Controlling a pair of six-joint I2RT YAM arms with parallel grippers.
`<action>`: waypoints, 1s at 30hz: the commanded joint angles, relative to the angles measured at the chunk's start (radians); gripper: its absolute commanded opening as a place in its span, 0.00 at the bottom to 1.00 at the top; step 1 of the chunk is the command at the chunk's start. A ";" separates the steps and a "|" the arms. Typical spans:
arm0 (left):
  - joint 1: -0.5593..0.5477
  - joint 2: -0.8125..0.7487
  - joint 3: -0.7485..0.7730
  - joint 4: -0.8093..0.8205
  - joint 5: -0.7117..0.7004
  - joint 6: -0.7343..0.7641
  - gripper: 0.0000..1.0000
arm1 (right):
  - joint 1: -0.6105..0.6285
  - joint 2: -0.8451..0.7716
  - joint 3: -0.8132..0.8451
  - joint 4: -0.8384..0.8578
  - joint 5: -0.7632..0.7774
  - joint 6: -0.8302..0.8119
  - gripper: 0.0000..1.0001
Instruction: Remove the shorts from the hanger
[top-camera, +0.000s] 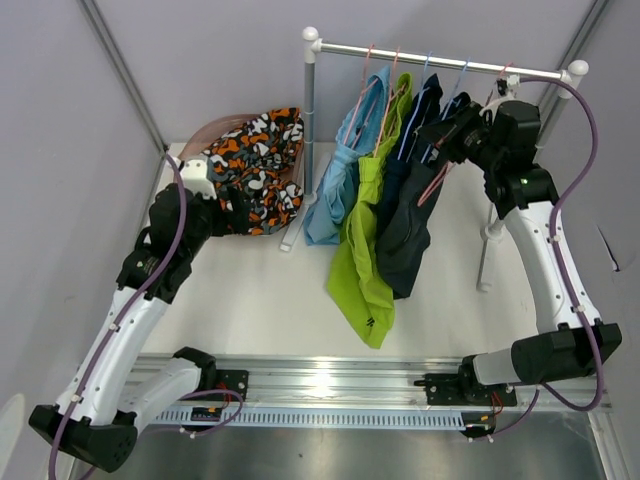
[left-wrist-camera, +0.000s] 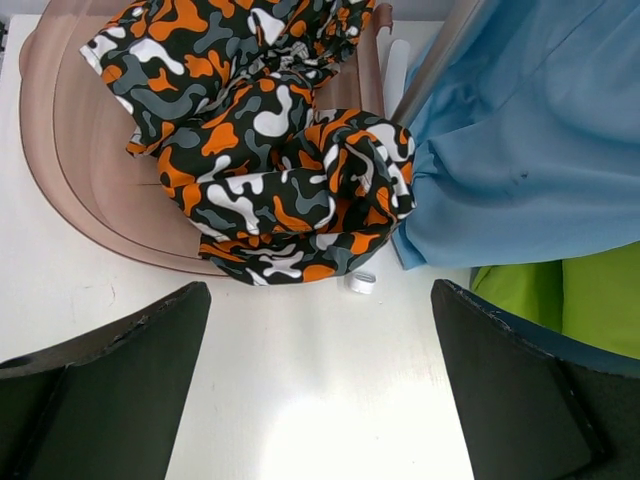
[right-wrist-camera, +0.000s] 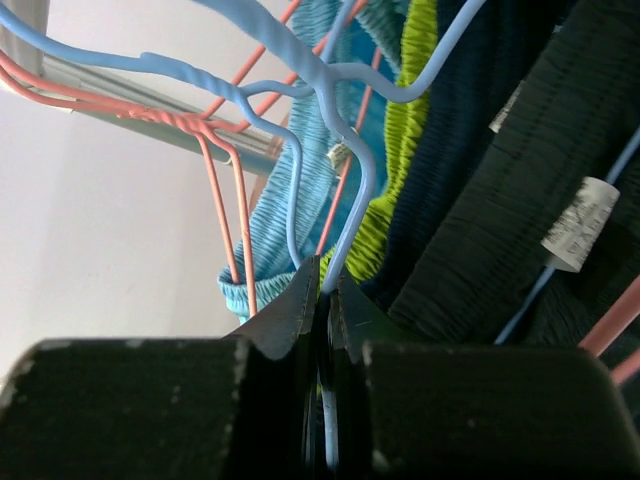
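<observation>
Four shorts hang on wire hangers from the rail (top-camera: 440, 60): light blue shorts (top-camera: 335, 190), lime green shorts (top-camera: 362, 270) and two dark navy shorts (top-camera: 405, 235). My right gripper (right-wrist-camera: 325, 285) is shut on the thin light blue hanger wire (right-wrist-camera: 355, 200), just beside the navy waistbands (right-wrist-camera: 500, 200). In the top view the right gripper (top-camera: 450, 130) is up at the rail's right part. The orange-black-white patterned shorts (left-wrist-camera: 270, 160) lie bunched in a pinkish basket (left-wrist-camera: 80, 170). My left gripper (left-wrist-camera: 320, 380) is open and holds nothing, over bare table just in front of them.
The rack's white posts stand at the back middle (top-camera: 311, 110) and right (top-camera: 490, 230). The white end of the rack's foot lies on the table by the patterned shorts. Pink hanger wires (right-wrist-camera: 235, 210) crowd the blue one. Grey walls close in the left and back.
</observation>
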 joint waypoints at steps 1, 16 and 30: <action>-0.008 -0.012 0.036 0.027 0.053 0.002 0.99 | -0.015 -0.083 0.045 -0.011 0.048 -0.026 0.00; -0.437 0.265 0.255 0.388 0.571 -0.036 0.99 | 0.001 -0.063 0.200 -0.055 -0.010 0.005 0.00; -0.635 0.617 0.439 0.542 0.532 -0.010 0.99 | 0.015 -0.175 0.173 -0.071 -0.041 0.043 0.00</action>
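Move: The dark shorts, still on the blue hanger, hang about 35 cm to the right of the open left hand and 6 cm farther out, their middle some 8 cm lower. The lime shorts are about 26 cm right and 4 cm ahead of that hand, the light-blue shorts 20 cm right and 9 cm ahead. From the right hand, gripping the hanger, the dark shorts' middle is 20 cm below, 4 back and 3 left; the rod is roughly 8 cm ahead and 8 above. Sweeping fast to the right, the left hand travels some 35 cm past the light-blue and lime shorts towards the dark pair, drawing back and rising slightly, swinging clockwise about 65 degrees to point right, fingers wide open. The right hand, still pinching the blue hanger, draws back and up about 8 cm to lift its hook off the rod. ##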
